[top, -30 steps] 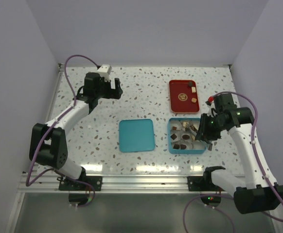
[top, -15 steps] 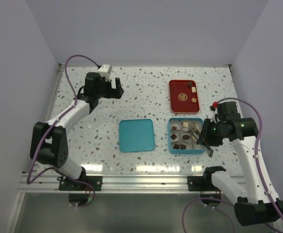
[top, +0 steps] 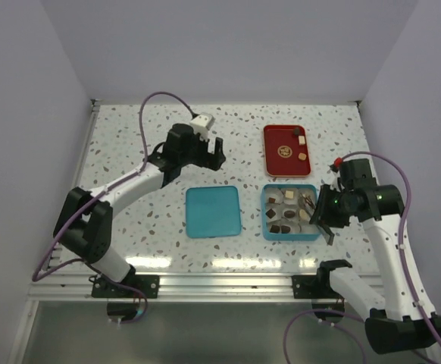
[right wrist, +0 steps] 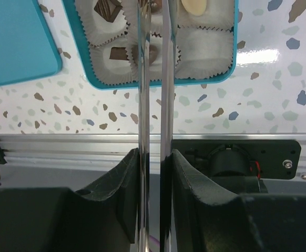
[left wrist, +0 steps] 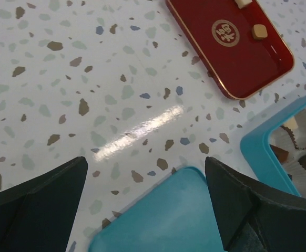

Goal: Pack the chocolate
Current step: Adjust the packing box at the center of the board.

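The teal box [top: 267, 214] holds several chocolates in white paper cups; the right wrist view shows a dark brown piece [right wrist: 119, 53] and a cream piece [right wrist: 196, 6] in it. Three more chocolates lie on the red tray [top: 276, 138], among them a light brown one [top: 302, 157], also in the left wrist view [left wrist: 258, 31]. My right gripper [top: 323, 220] is shut on metal tongs [right wrist: 144, 79], whose blades reach over the box's right part. My left gripper [top: 209, 152] is open and empty, above the table beyond the far edge of the teal lid [top: 213, 211].
The lid lies flat to the left of the box, and shows in the left wrist view [left wrist: 163, 220]. The red tray has a round gold emblem [left wrist: 224, 33]. The metal rail [right wrist: 63, 142] runs along the table's near edge. White walls close in the left, back and right.
My left arm has swung from the back left toward the middle, to above the table beyond the lid's far edge. My right gripper with the tongs drew back slightly to the right.
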Available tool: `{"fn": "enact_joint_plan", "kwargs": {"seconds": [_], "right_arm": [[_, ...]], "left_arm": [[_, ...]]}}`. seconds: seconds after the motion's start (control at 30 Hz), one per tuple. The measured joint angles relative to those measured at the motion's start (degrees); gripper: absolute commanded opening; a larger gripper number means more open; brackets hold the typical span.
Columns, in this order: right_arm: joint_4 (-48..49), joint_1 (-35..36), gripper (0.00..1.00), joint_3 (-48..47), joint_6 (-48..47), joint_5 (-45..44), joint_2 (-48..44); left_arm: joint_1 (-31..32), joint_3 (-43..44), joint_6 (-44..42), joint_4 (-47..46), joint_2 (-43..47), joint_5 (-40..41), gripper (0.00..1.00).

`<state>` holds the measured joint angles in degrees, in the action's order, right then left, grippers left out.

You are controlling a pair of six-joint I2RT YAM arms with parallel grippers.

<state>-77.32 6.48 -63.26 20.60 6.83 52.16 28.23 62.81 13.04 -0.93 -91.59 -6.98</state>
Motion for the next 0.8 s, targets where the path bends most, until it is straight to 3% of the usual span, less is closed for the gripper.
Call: {"fn": "enact_joint_plan", "kwargs": {"seconds": [0.33, 0.8], "right_arm": [[-0.02, 0.0, 0.22, -1.03, -0.02, -0.22, -1.66], [-0.07, 0.13, 0.22, -1.53, -0.26, 0.0, -2.71]], "left_arm": [[16.37, 0.0, 7.48, 0.9, 2.14, 0.9, 1.0], [23.28, 1.46, 19.15, 3.72, -6.1, 2.69, 1.0]]}}
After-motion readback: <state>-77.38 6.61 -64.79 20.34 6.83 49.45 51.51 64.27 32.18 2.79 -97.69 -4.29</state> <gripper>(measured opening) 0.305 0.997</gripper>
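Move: The packing box is about 16 cm back and 24 cm to the right of the left hand, and some 13 cm below it. Its neighbours, from the same hand: the blue lid lies 16 cm back and 2 cm to the left, and the red tray 8 cm ahead and 25 cm to the right, both about 14 cm lower. From the right hand, which holds the metal tongs, the box is about 7 cm ahead, 5 cm left and 15 cm below. The packing box is approached from its left: the left hand sweeps diagonally back and to the right, nearly 20 cm in all, first a touch up, then sinking about 6 cm towards the box's left side. The wrist tips down some 15 degrees and turns slightly clockwise, jaws staying wide open. The right hand keeps its grip on the tongs over the box's right part. ##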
